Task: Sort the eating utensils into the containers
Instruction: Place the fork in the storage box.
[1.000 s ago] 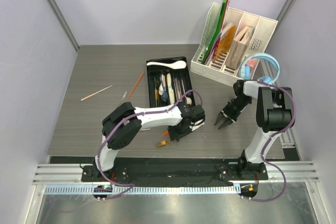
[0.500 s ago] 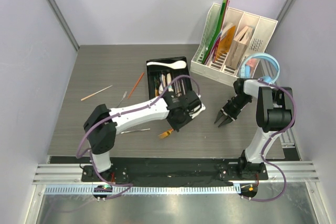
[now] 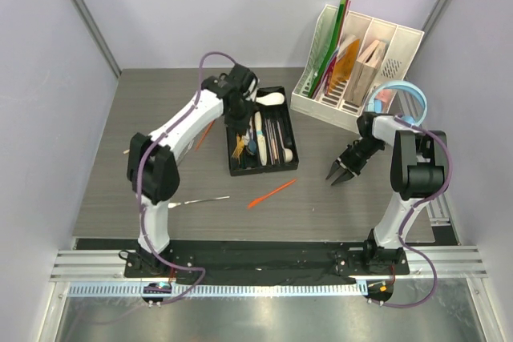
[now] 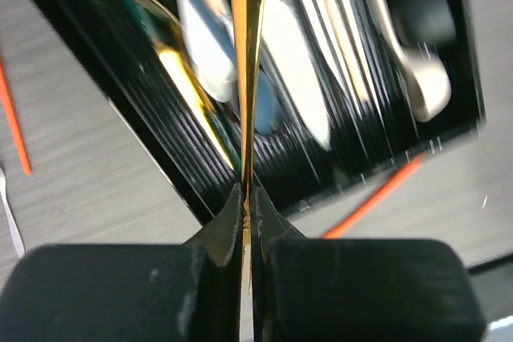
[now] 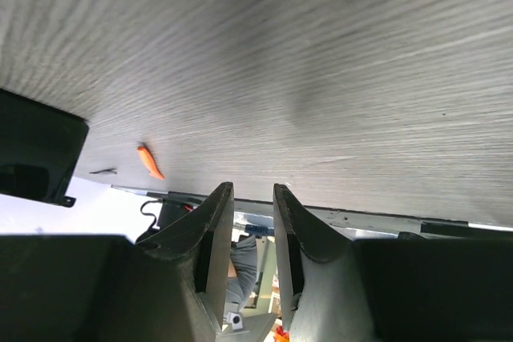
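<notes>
My left gripper [image 3: 239, 118] reaches over the far left part of the black tray [image 3: 291, 140] and is shut on a thin gold fork [image 3: 238, 147] whose tines hang over the left compartment. In the left wrist view the gold fork [image 4: 247, 78] runs up from the closed left gripper [image 4: 247, 190] above the tray [image 4: 160, 167], which holds steel, white and blue utensils. A white ceramic spoon [image 3: 268, 99] lies across the tray's far end. My right gripper [image 3: 337, 174] hovers open right of the tray, holding nothing; the right wrist view shows its jaws [image 5: 252, 186] apart over bare table.
An orange chopstick [image 3: 271, 194] and a steel utensil [image 3: 200, 199] lie on the table in front of the tray. Another orange chopstick [image 3: 208, 127] lies left of it. The white file organiser [image 3: 357, 66] and light-blue headphones [image 3: 401, 95] stand at the back right.
My left arm has swung from the table in front of the tray to the tray's far left, carrying the gold fork. The orange chopstick it covered now shows. The right gripper has barely shifted.
</notes>
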Robot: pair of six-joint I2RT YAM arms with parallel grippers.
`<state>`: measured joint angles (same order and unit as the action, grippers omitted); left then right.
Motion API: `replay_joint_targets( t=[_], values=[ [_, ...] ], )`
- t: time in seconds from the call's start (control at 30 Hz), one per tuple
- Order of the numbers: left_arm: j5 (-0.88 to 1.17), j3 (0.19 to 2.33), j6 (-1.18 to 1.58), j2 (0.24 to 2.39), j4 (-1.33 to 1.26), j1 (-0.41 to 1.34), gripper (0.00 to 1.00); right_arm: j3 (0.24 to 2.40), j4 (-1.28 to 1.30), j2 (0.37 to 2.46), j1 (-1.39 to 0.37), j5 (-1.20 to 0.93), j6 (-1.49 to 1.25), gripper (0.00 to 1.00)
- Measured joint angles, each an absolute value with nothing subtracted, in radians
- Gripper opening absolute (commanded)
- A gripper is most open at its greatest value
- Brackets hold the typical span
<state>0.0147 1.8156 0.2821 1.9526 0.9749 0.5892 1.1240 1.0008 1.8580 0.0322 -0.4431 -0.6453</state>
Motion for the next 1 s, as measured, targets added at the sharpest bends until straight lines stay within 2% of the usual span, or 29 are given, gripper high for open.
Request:
replay_joint_targets(
  t=[0.1,0.17,0.47,0.7,1.0],
  values=[
    [0.050,1.958,0.325,2.078,1.005,0.522,0.00,1.135,1.000,1.861,0.032,-0.447,-0.648,0.32],
    [0.069,1.980,0.361,2.119,1.003,0.502,0.00,1.139,1.000,1.864,0.032,-0.448,-0.649,0.32],
    [0.155,1.969,0.497,2.172,1.048,0.491,0.00,1.140,1.000,1.881,0.032,-0.448,-0.649,0.32],
    [0.113,1.871,0.535,2.169,1.065,0.488,0.00,1.140,1.002,1.892,0.032,-0.448,-0.649,0.32],
    [0.071,1.874,0.543,2.172,1.076,0.471,0.00,1.140,1.004,1.899,0.032,-0.448,-0.649,0.32]
  ],
)
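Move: The fork is already pinched in my left hand, about 13 cm above the table. The box's leftmost compartment, where the fork goes, lies level with my hand, some 3 cm to its left and 12 cm below. The blue spoon is about 2 cm right and 3 cm back; the white-handled knife 5 cm right and 1 cm back; the red stick 10 cm left and 2 cm ahead. From my right hand the compartment lies 10 cm ahead and 28 cm left. I lower the fork some 8 cm towards the leftmost compartment with my left hand, first overshooting about 4 cm forward, then drawing back nearly as far while sinking and easing 3 cm left. My wrist turns about 20 degrees counter-clockwise and the fingers swing to point almost straight down, staying shut on the fork. ##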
